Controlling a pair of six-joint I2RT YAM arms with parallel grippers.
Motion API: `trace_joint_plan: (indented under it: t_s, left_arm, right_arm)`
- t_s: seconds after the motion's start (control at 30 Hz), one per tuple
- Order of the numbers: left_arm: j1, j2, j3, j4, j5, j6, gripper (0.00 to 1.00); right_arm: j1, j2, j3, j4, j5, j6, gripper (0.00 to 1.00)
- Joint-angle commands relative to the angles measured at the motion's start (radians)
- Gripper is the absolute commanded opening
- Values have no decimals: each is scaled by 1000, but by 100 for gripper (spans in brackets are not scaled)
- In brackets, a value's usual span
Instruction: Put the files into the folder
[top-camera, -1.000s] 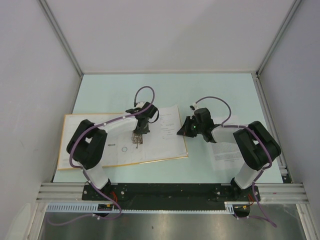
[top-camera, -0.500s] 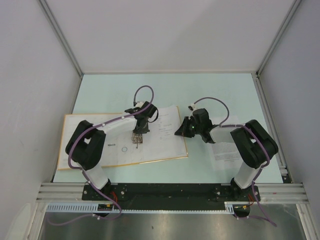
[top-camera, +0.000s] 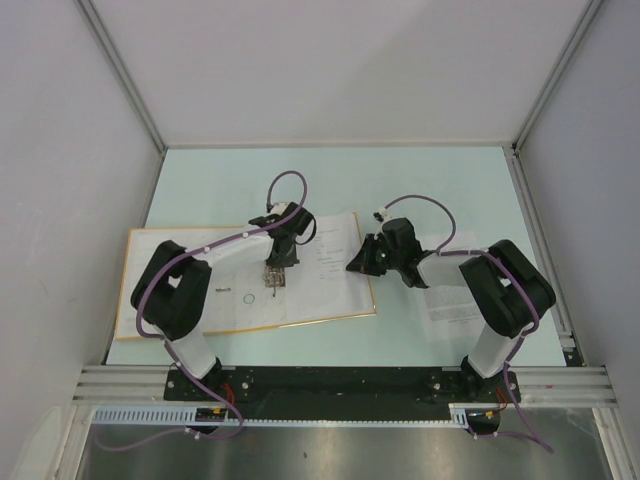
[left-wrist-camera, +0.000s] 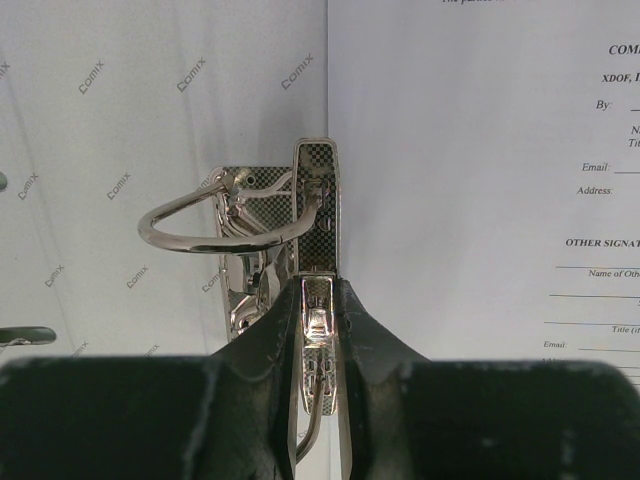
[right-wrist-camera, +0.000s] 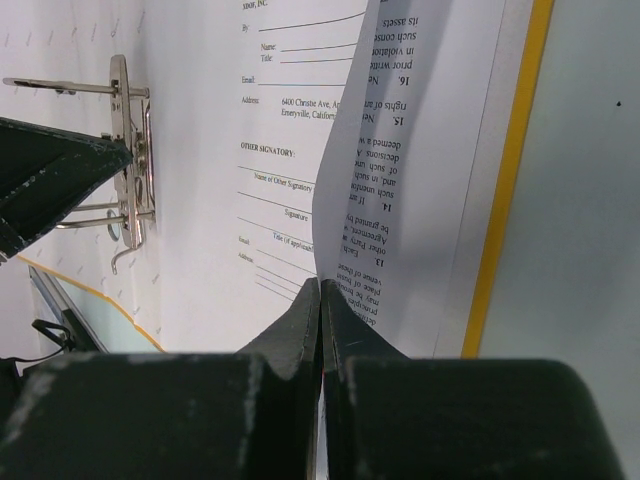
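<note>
The folder (top-camera: 165, 300) lies open and flat at the left, orange-yellow at its rim (right-wrist-camera: 508, 210) and pale inside. My left gripper (top-camera: 272, 276) stands over its metal ring mechanism (left-wrist-camera: 240, 225); the left gripper (left-wrist-camera: 317, 292) is shut on the mechanism's chequered lever (left-wrist-camera: 316, 200). A printed sheet (top-camera: 335, 265) of the files lies on the folder's right half. My right gripper (top-camera: 353, 265) is at that half's right edge. In the wrist view the right gripper (right-wrist-camera: 320, 287) is shut on the edge of a curled sheet (right-wrist-camera: 400, 190) with dense text, lifted off the page beneath.
More printed sheets (top-camera: 455, 300) lie on the pale green table (top-camera: 420, 180) at the right, partly under the right arm. White walls and metal posts close in the table on three sides. The left gripper's dark finger (right-wrist-camera: 50, 180) shows beside the rings (right-wrist-camera: 128, 150).
My right gripper has slid a little to the left with the sheet, further over the folder's right half. The left gripper has stayed on the lever.
</note>
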Motion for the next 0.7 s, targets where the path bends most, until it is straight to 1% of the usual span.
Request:
trace_joint_plan:
  t_s: [0.0,0.27,0.3,0.37,0.4,0.5,0.57,0.67]
  left_arm:
    - [5,-33,12,19,10,15,2]
    - [7,-33,7,28,15,19,4]
    - [7,-31,9,28,16,19,5]
    - [7,-25,12,28,18,21,6]
    - [8,-25,10,31,18,21,7]
    - [8,-18,12,34,21,22,9]
    - [8,-15,12,37,21,24,10]
    - [11,-8,12,43,23,24,16]
  right_arm:
    - [10,9,1,37,11,9,0]
    - [13,4,0,20,12,3,0]
    - [15,2,0,17,12,2,3]
    - [20,-5,0,13,15,-5,7]
    - [18,-13,0,7,18,-6,11]
    - [21,-27,3,-12,26,-12,19]
    - [23,-31,11,-19,27,-17,21]
    - [23,-25,14,-23,26,-18,22]
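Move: The right fingers are pinching the raised edge of the top sheet. The middle of the files is about 4 cm to their left, level with them fore and aft and a couple of centimetres below. The clip is some 16 cm to the left and 1 cm back, and the folder's right edge is about 4 cm to the right. From the left gripper, which is on the clip, the files' middle is about 10 cm to the right and 1 cm back. Hold the right gripper in place on the sheet at first, then open its fingers about a fifth of their range to let go of the pinched edge, easing half a centimetre or so back and slightly down as they part. Keep the left gripper still with its pinch on the clip. ##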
